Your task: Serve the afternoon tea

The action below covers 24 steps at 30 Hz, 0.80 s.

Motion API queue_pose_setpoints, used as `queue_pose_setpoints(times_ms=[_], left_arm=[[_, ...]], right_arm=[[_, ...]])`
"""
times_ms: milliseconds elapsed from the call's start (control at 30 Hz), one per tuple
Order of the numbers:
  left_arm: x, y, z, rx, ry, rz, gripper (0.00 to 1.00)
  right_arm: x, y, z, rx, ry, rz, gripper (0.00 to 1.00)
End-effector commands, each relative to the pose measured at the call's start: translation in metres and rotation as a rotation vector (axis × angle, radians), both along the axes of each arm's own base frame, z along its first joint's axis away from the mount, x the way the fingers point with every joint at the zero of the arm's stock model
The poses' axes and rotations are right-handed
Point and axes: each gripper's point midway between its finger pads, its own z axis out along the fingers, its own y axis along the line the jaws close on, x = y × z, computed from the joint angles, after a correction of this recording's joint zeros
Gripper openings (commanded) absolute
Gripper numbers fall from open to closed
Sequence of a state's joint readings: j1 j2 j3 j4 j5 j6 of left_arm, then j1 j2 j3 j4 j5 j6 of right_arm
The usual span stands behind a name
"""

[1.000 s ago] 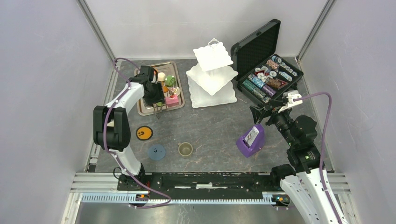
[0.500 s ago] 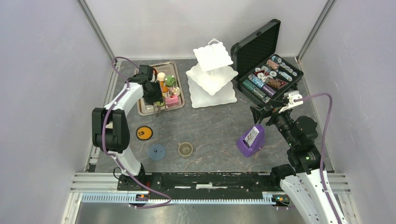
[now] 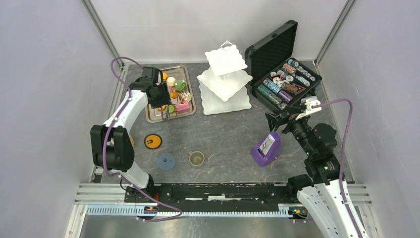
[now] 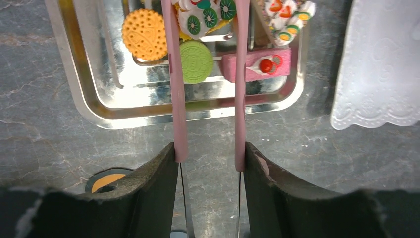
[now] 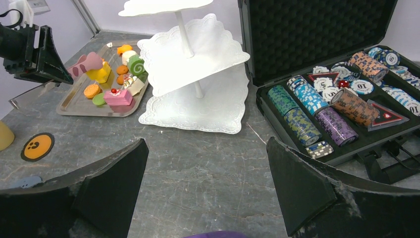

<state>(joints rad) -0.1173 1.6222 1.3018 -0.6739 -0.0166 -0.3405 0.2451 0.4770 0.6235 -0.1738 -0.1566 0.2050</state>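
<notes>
My left gripper [image 4: 210,153] is shut on pink tongs [image 4: 176,99], pressing their two arms inward over the silver tray [image 4: 89,99]. The tong tips pinch a yellow cake topped with kiwi slices [image 4: 205,17]. An orange cookie [image 4: 144,33], a green cookie [image 4: 196,61] and a pink cake slice [image 4: 262,64] lie on the tray below. The white three-tier stand [image 3: 225,82] is right of the tray. An olive cup [image 3: 196,158], an orange coaster [image 3: 153,141] and a blue coaster [image 3: 166,161] sit near the front. My right gripper [image 5: 208,163] hangs open and empty.
The open black case of poker chips [image 3: 285,79] stands at the back right. A purple card holder [image 3: 266,148] sits just under my right gripper. A yellow mug [image 5: 4,135] shows at the far left edge of the right wrist view.
My left gripper has squeezed the tongs narrower, and the left arm has risen a little over the tray. The right arm has not moved.
</notes>
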Motion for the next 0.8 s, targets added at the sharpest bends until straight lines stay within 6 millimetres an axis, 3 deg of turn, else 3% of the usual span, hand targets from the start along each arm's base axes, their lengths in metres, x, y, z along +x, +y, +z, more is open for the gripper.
queue_pose_setpoints(times_ms=[0, 167, 400, 767], left_arm=[[0.001, -0.018, 0.041, -0.076, -0.120, -0.066, 0.26], [-0.013, -0.040, 0.061, -0.102, -0.170, -0.143, 0.27], [-0.037, -0.077, 0.074, -0.104, -0.225, -0.261, 0.27], [-0.057, -0.135, 0.068, -0.090, -0.302, -0.360, 0.27]], right_arm=[[0.000, -0.001, 0.013, 0.008, -0.036, -0.003, 0.98], [-0.001, -0.003, 0.016, 0.006, -0.042, -0.012, 0.98], [-0.002, -0.005, 0.017, 0.004, -0.047, -0.025, 0.98], [-0.006, -0.008, 0.020, 0.004, -0.055, -0.036, 0.98]])
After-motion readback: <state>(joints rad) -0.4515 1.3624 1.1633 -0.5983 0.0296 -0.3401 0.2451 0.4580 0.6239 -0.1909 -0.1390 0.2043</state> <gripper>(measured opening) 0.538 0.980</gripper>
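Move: The fruit-topped cake is already in the pink tongs, which the left hand grips. The cake stand lies about 31 cm to that hand's right and 17 cm ahead, its middle near hand height. The tray's middle is some 18 cm straight ahead and 12 cm below; the pink cake is 10 cm ahead and 7 cm right, and the mug 18 cm back and 15 cm right. From the right hand, the stand is roughly 32 cm ahead, 16 cm left and 13 cm lower. The fruit-topped cake stays squeezed between the tong paws as the left arm carries it off over the tray's near right side towards the stand: up about 5 cm first while starting right, then swinging right and back, roughly 12 cm right and 6 cm back in all. The hand yaws about 20 degrees clockwise and tips its fingers slightly forward, keeping its grip on the tongs. ##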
